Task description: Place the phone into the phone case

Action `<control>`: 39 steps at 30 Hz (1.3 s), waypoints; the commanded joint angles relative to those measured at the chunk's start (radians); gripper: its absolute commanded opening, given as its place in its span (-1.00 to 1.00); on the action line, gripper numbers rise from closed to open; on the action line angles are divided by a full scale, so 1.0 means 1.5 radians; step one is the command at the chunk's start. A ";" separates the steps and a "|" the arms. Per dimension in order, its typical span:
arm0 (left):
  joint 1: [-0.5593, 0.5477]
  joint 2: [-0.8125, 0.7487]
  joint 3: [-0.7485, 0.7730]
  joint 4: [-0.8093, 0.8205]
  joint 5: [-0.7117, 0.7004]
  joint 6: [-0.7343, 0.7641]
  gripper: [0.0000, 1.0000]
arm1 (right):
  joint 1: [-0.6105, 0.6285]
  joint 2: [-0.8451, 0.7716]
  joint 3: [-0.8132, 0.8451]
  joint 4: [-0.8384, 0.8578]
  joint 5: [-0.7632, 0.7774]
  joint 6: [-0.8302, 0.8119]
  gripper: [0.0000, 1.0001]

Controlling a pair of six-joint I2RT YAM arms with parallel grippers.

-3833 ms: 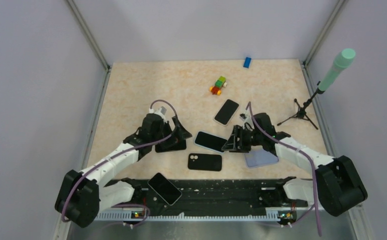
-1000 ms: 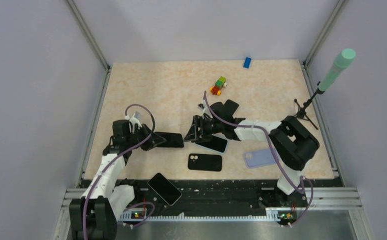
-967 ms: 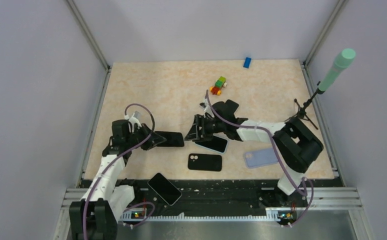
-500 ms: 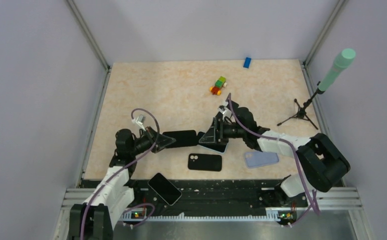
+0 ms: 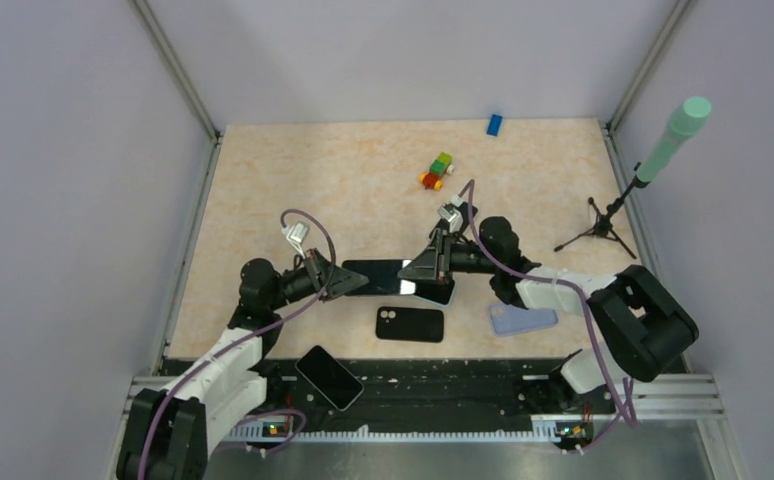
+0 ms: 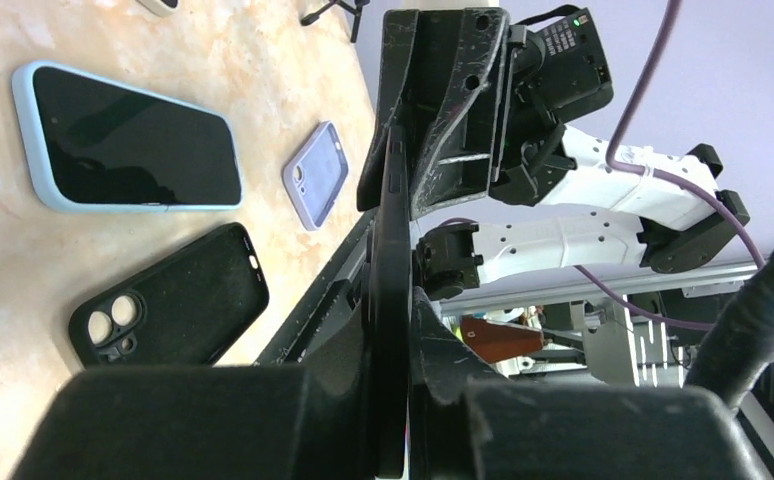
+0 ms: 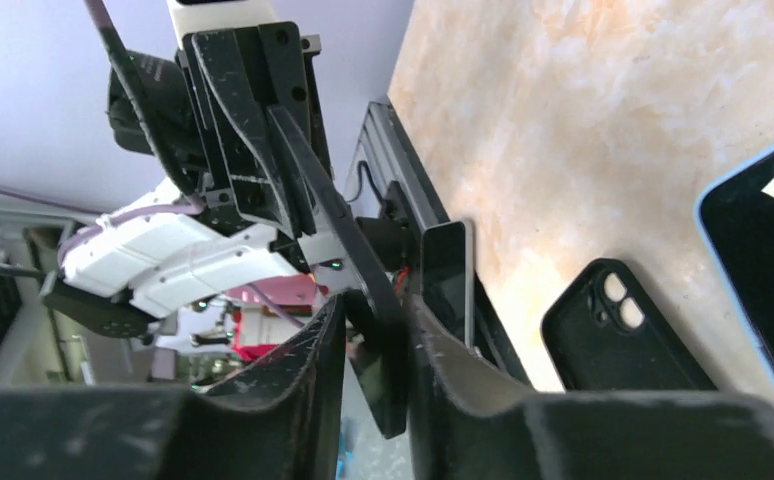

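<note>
A black phone (image 5: 373, 277) hangs above the table between both grippers. My left gripper (image 5: 341, 281) is shut on its left end; the left wrist view shows it edge-on (image 6: 388, 250) between my fingers (image 6: 391, 300). My right gripper (image 5: 423, 268) is closed round its right end; in the right wrist view the phone (image 7: 363, 260) sits between the fingers (image 7: 368, 320). The black phone case (image 5: 410, 324) lies flat just in front, camera holes to the left, and also shows in the left wrist view (image 6: 168, 310) and the right wrist view (image 7: 623, 330).
A phone in a light-blue case (image 5: 435, 293) lies under my right gripper. A lilac case (image 5: 523, 318) lies to the right. Another phone (image 5: 328, 377) rests on the front rail. Toy blocks (image 5: 436, 171), a blue block (image 5: 494, 124) and a small tripod (image 5: 603, 228) stand farther back.
My left arm has carried the black phone to the right and lifted it. My right gripper has come in over the light-blue phone and closed round the black phone's far end.
</note>
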 commanded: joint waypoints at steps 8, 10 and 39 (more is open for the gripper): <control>-0.007 0.009 0.007 0.051 -0.027 0.008 -0.63 | 0.004 0.003 -0.014 0.165 -0.061 0.070 -1.00; -0.007 0.016 0.010 0.033 -0.026 0.014 -0.25 | 0.003 -0.001 -0.015 0.151 -0.057 0.060 -1.00; -0.023 0.036 0.022 -0.410 -0.145 0.259 0.48 | -0.050 -0.263 -0.036 -0.428 0.077 -0.139 -1.00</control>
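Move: The right hand's half-closed fingers straddle the near end of the phone, whose middle is about 6 cm to its left and level with it; the left hand still grips the other end, the phone's middle some 5 cm to its right. The black case lies on the table roughly 15 cm below the right hand and 5 cm back, and from the left hand about 12 cm right, 4 cm back, 16 cm down. The blue-cased phone is about 4 cm ahead, 4 cm right and 15 cm below the right hand. The right fingers pinch the phone's right end and, once they are shut, the left fingers open wide and let go of the other end. The left hand then sinks about 11 cm, its fingertips tipping down some 25 degrees, towards the black case. After a small rise, the right hand carries the phone some 6 cm right, about 4 cm down from the top of that rise and slightly back, its fingertips tilting down, to bring it above the case. ##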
